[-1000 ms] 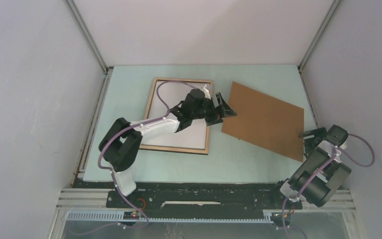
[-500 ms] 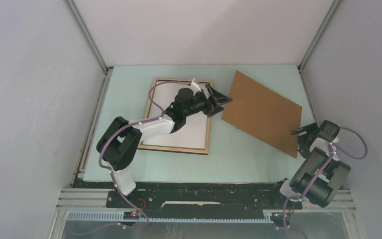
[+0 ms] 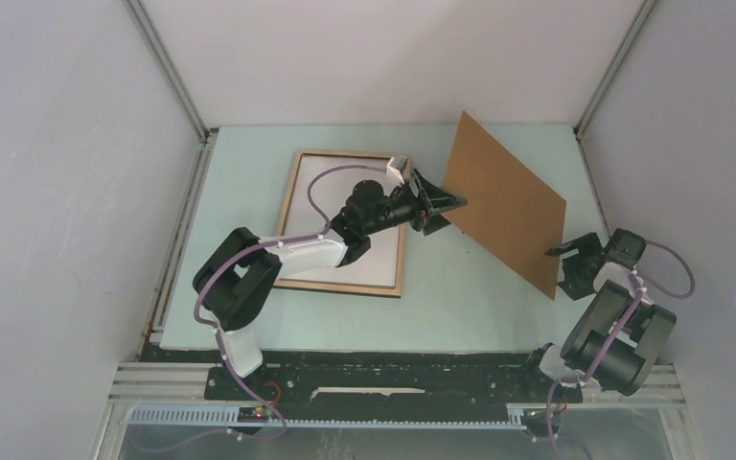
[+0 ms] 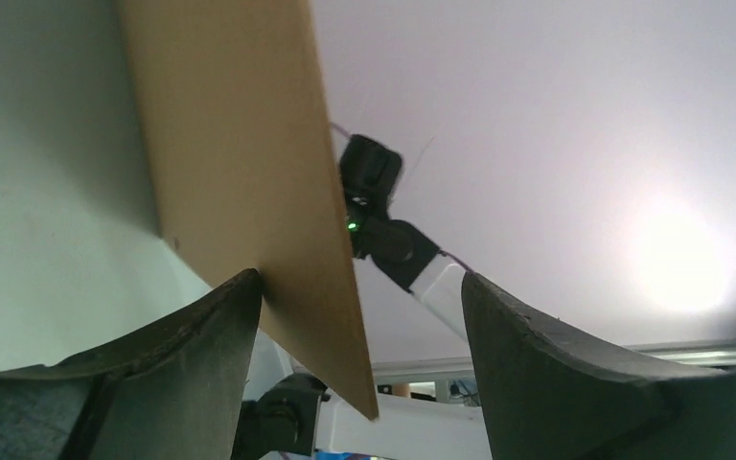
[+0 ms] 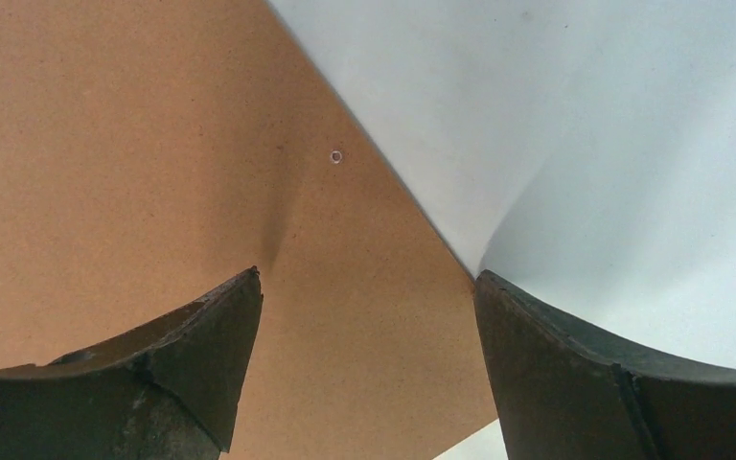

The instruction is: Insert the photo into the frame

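The frame lies flat at centre left, light wood rim up. A plain white sheet fills it, and I cannot tell whether that is the photo; no printed side shows. My left gripper is open astride the left edge of the brown backing board, one finger touching it. The board stands steeply tilted. My right gripper is open at its near right corner, with the board's face just beyond the fingers.
The pale green tabletop is walled by white panels, with metal posts at the back corners. The right arm's wrist shows past the board in the left wrist view. My left forearm lies across the frame.
The board has tipped up from nearly flat to steeply tilted. My right gripper moved in and left over its corner. My left gripper swung right onto the board's edge and narrowed a little.
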Available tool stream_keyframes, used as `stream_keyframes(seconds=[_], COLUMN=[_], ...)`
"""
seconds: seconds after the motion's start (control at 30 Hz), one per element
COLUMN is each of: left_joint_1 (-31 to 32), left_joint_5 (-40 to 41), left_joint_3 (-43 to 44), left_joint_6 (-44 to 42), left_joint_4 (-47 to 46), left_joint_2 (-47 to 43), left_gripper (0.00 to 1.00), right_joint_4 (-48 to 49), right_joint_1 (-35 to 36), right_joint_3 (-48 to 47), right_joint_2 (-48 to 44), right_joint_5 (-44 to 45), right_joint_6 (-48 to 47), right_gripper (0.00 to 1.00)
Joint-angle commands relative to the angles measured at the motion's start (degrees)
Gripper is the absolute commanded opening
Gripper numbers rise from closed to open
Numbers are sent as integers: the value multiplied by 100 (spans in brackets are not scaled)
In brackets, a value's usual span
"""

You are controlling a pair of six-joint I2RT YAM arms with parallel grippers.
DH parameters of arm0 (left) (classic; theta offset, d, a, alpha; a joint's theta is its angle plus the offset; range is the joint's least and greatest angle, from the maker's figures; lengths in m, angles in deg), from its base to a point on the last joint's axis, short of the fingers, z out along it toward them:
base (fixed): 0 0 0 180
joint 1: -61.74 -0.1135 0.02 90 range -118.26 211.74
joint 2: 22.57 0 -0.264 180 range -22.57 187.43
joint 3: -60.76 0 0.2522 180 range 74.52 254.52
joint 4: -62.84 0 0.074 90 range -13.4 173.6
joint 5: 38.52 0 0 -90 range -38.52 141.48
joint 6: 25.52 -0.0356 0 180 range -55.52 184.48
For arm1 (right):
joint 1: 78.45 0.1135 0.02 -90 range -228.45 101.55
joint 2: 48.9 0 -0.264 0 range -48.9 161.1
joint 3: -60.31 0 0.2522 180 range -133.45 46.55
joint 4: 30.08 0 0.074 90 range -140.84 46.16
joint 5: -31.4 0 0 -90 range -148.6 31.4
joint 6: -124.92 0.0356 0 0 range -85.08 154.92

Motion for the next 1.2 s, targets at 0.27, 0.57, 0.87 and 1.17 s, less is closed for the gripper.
stream_keyframes(seconds=[0.27, 0.57, 0.87, 1.17], left_joint_1=[125, 115, 25, -103], left_joint_5=[1315, 1759, 2142, 1813], left_joint_3=[474, 628, 645, 525], left_joint_6=[-2355, -2502, -3466, -4557], left_joint_4=[3381, 3141, 3865, 4729], left_joint_2=[-780, -732, -1271, -2127], left_gripper=[75, 44, 13, 0], right_joint_4=[-655, -790, -977, -1212], right_joint_1=[142, 330, 769, 2348], right_joint_3=[170, 115, 88, 22], right_joint_2=[-114, -397, -1252, -2723], right_joint_5=[-139, 220, -94, 418], right_joint_6=[-31, -190, -720, -902], right_gripper=[89, 89, 90, 91])
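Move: The brown backing board stands tilted, its left edge raised beside the left hand's open fingers; its middle lies about 15 cm right, 5 cm ahead and 12 cm below that hand. The frame is some 25 cm to the left hand's left, 9 cm ahead and 24 cm below. From the right hand, the board's middle is roughly 14 cm left, 10 cm ahead and 10 cm above, its near right corner 7 cm back and 1 cm right. The board's raised edge gets pinched by the left hand, which sinks about 10 cm along it while tipping its fingers down some 35 degrees, shuts, then carries the edge left and up towards the frame. The right hand, open at the low right edge, follows about 8 cm left, at first level and drifting slightly back, then rising 6 cm and turning counter-clockwise. ##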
